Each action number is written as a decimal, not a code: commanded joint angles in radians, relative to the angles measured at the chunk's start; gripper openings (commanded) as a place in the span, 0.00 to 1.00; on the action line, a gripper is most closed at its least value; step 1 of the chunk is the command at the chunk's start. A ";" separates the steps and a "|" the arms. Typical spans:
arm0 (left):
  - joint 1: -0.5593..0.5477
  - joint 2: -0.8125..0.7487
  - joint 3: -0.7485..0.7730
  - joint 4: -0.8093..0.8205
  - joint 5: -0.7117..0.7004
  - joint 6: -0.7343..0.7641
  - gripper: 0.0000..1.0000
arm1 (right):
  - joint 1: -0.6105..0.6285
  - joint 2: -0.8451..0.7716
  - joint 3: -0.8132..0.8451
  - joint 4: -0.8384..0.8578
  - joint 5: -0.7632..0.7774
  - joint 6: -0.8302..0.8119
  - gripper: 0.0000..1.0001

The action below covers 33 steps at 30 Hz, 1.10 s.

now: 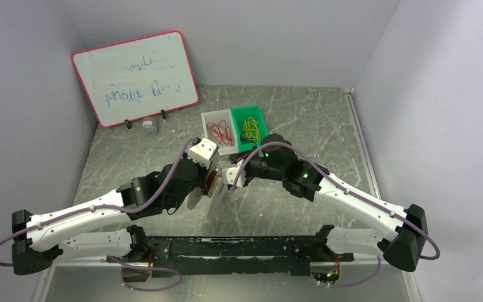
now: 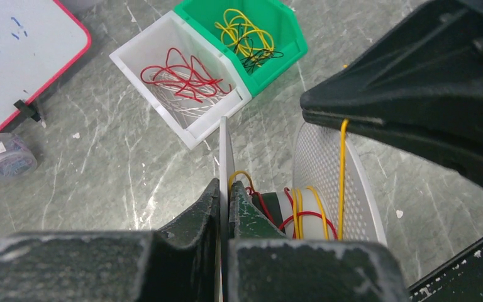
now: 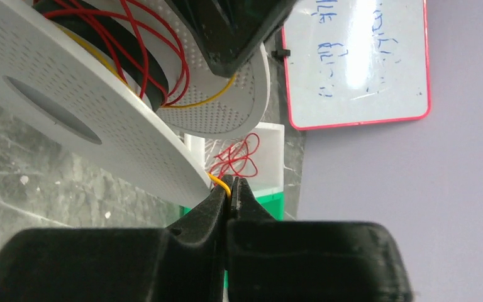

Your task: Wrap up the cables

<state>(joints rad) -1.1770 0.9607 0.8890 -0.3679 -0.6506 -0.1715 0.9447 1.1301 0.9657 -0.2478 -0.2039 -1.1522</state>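
Observation:
A white perforated spool (image 2: 327,163) is held up between both arms, with red and yellow cables (image 2: 308,211) wound on its hub. My left gripper (image 2: 225,189) is shut on the thin edge of one spool flange (image 2: 224,145). A yellow cable (image 2: 342,170) runs from the hub up to my right gripper (image 2: 415,82). In the right wrist view, the right gripper (image 3: 233,189) is shut on that yellow cable (image 3: 221,182), just past the flange rim (image 3: 100,107). From above, the left gripper (image 1: 210,182) and right gripper (image 1: 231,178) nearly meet at mid-table.
A white bin (image 1: 217,114) of loose red cables (image 2: 185,75) and a green bin (image 1: 249,108) of yellow cables (image 2: 245,31) stand just beyond the grippers. A red-framed whiteboard (image 1: 135,75) leans at the back left, with a small jar (image 1: 149,127) at its foot.

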 commanded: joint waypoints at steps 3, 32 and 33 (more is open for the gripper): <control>-0.015 -0.119 -0.057 -0.153 0.095 0.122 0.07 | -0.166 -0.029 -0.038 0.183 -0.020 0.135 0.00; -0.015 -0.413 -0.018 0.010 0.509 0.309 0.07 | -0.185 -0.047 -0.599 0.811 -0.388 0.823 0.00; -0.015 -0.415 -0.012 0.021 0.516 0.310 0.07 | -0.183 -0.039 -0.616 0.834 -0.395 0.834 0.00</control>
<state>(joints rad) -1.1866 0.6003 0.7898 -0.4088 -0.2073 0.1261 0.8127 1.0527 0.4316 0.5266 -0.6697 -0.4065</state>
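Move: Below and behind the right hand, which already pinches the yellow cable, the spool's hub lies about 5 cm back, 3 cm to its left and 7 cm down. The spool's right flange is centred some 7 cm back, 1 cm left and 7 cm down from that hand. The white tray stands about 15 cm ahead and 2 cm left, the green tray 16 cm ahead and 7 cm right, both some 23 cm lower. From the left hand, the hub is about 3 cm back, 4 cm right and 5 cm down. Drawing the pinched yellow cable down the far side of the spool, the right hand sinks and comes back about 6 cm each way while its wrist rolls through some 45 degrees. The left hand keeps its grip on the left flange and carries the spool back about 7 cm and up 3 cm, swinging it some 30 degrees clockwise. ##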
